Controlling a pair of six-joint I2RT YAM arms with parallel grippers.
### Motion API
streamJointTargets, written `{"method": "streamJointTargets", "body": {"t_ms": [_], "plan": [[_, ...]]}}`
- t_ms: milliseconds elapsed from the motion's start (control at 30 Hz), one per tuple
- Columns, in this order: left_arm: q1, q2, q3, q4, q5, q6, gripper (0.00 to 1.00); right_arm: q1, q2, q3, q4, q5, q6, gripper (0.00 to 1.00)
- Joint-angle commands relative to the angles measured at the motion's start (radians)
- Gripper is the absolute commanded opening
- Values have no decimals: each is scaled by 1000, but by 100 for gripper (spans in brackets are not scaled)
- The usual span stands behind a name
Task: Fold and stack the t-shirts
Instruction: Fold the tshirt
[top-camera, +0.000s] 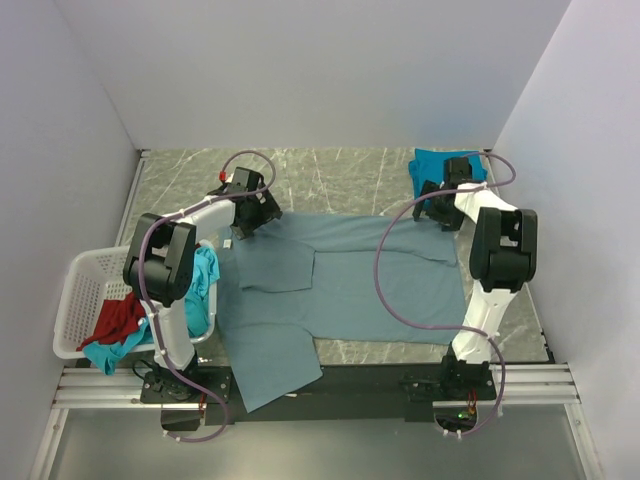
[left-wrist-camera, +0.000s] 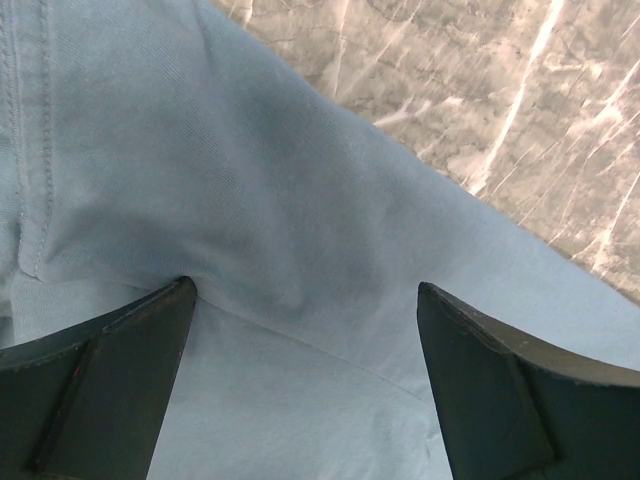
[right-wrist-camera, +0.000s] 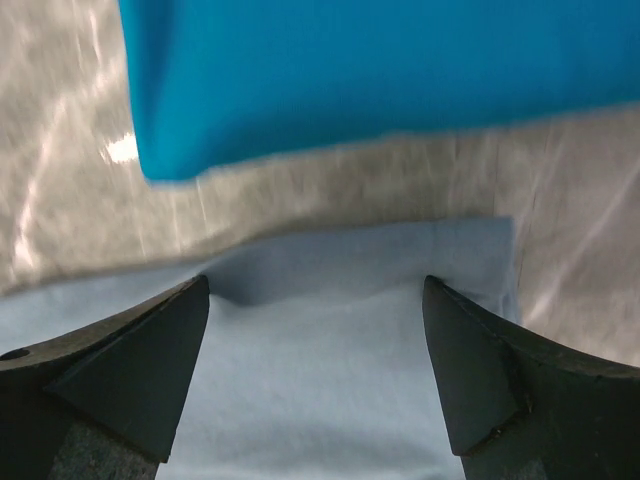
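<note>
A large dusty grey-blue t-shirt (top-camera: 340, 290) lies spread flat across the table, one sleeve hanging over the near edge. My left gripper (top-camera: 243, 228) is open, fingertips pressed down on the shirt's far left corner (left-wrist-camera: 300, 250). My right gripper (top-camera: 440, 218) is open, fingertips down on the shirt's far right corner (right-wrist-camera: 330, 330). A folded teal-blue t-shirt (top-camera: 440, 170) lies at the far right, just beyond the right gripper; it also shows in the right wrist view (right-wrist-camera: 380, 70). Red (top-camera: 118, 318) and turquoise (top-camera: 205, 275) t-shirts sit in the basket.
A white lattice laundry basket (top-camera: 78, 300) stands at the table's left edge beside the left arm. The marble table top (top-camera: 330, 180) shows behind the spread shirt. White walls close in on three sides.
</note>
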Motion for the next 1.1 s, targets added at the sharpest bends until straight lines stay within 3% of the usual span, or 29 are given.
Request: {"method": "streamJointTargets", "body": {"t_ms": [0, 267, 533, 667, 800, 1067], "plan": [[10, 37, 14, -7, -9, 34, 99, -4, 59, 70, -41, 25, -26, 93], [10, 48, 22, -18, -32, 33, 99, -4, 140, 164, -81, 20, -42, 93], [7, -2, 66, -36, -49, 43, 100, -4, 91, 196, -107, 25, -53, 93], [-13, -93, 67, -65, -55, 46, 100, -4, -71, 134, -96, 23, -26, 93], [-100, -258, 11, -103, -141, 27, 99, -1, -266, -6, -50, 26, 45, 94], [-303, -552, -262, -231, -195, -82, 99, -3, -705, -417, 71, 60, 232, 95]]}}
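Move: Under the left hand's open fingers lies the t-shirt's far left part; the t-shirt's body has its middle about 16 cm back, 23 cm right and 2 cm below. The folded-in sleeve centres some 12 cm back and 6 cm right of that hand. From the right hand, the t-shirt's middle is about 16 cm back, 26 cm left and 2 cm below, and the blue stack 13 cm ahead, 4 cm right, almost level. Sliding its open, downward-pointing fingers forward over the cloth towards the blue stack, the right hand covers some 2.5 cm and pauses while the left rests almost still on the t-shirt. Then both lift clear together, rising 12 to 13 cm and drawing back about 10 cm, fingertips tilting forward 15 to 20 degrees; the left also drifts right over the t-shirt. Both grippers stay open. ##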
